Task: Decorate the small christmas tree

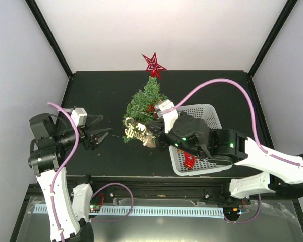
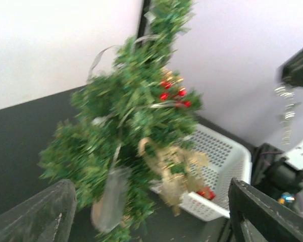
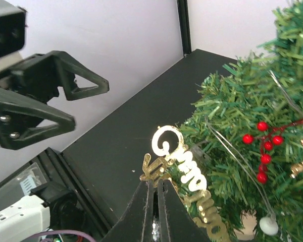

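The small christmas tree [image 1: 146,103] stands mid-table, tilted, with a red star [image 1: 154,64] on its top and red berries [image 3: 265,146] among the branches. A gold glitter lettering ornament [image 1: 138,131] hangs at its lower front, also visible in the wrist views [image 2: 174,169] [image 3: 184,161]. My right gripper [image 3: 154,184] is shut, its tips holding a small silver glittery ornament that hangs from them. My left gripper [image 1: 105,126] stands open a short way left of the tree [image 2: 136,116], with nothing between its fingers [image 2: 45,214].
A white perforated basket [image 1: 212,113] sits right of the tree under my right arm, with a red item [image 1: 190,161] inside. Silver wire loops run over the branches. Black frame posts and white walls surround the dark table [image 1: 101,91].
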Tool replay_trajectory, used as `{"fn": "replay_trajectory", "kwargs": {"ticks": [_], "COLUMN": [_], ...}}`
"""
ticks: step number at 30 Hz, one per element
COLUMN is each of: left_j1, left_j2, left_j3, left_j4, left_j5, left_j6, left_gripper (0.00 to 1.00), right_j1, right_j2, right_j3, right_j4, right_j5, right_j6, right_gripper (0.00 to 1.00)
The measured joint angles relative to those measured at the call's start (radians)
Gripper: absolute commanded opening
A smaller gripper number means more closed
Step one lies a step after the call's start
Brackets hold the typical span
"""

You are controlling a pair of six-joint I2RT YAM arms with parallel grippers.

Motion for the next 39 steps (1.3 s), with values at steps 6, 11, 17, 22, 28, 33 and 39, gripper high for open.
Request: {"fn": "replay_trajectory", "kwargs": {"ticks": [6, 11, 17, 22, 28, 33, 39], "left_j1": [-0.026, -0.074, -0.084, -0.084, -0.084, -0.084, -0.084], "left_j2": [0.022, 0.006, -0.070, -0.113, -0.127, -0.127, -0.129], "left_j3": [0.060, 0.019, -0.138, -0.263, -0.270, -0.270, -0.270], "left_j4": [-0.043, -0.005, 0.259, 0.511, 0.621, 0.651, 0.661], "left_j5": [0.182, 0.232, 0.283, 0.297, 0.307, 0.312, 0.314], "left_j6": [0.033, -0.005, -0.256, -0.498, -0.587, -0.609, -0.619], "left_gripper": [0.51, 0.60, 0.73, 0.73, 0.62, 0.60, 0.44], "right_j1": [0.002, 0.002, 0.002, 0.002, 0.002, 0.002, 0.002], "right_j2": [0.102, 0.189, 0.291, 0.351, 0.369, 0.372, 0.417], "right_j3": [0.098, 0.183, 0.249, 0.286, 0.309, 0.326, 0.368], "right_j4": [-0.004, 0.013, 0.055, 0.072, 0.083, 0.099, 0.100], "right_j5": [0.006, -0.016, -0.047, -0.079, -0.110, -0.122, -0.130], "right_j6": [-0.034, -0.043, -0.042, -0.027, -0.011, 0.002, 0.003], "right_gripper": [0.01, 0.01, 0.01, 0.01, 0.01, 0.01, 0.01]}}
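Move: The silver beaded strand hanging from the right fingers is about 16 cm to the left hand's right, some 3 cm nearer the base and roughly level. From the right hand, the left fingers lie about 16 cm left, 3 cm ahead and 4 cm lower. The tree's middle stands some 13 cm ahead of the right hand, 1 cm left and 7 cm lower; the gold sign is about 8 cm ahead, 5 cm left and 10 cm lower. Still pinching the silver strand, the right hand carries it about 13 cm left, past the near side of the tree, to hang between the left fingers. The left hand draws back some 4 cm and 3 cm right to meet it, turning clockwise and rolling right side up; its fingers half close, reopen partway, then narrow to half open, with contact not visible. ##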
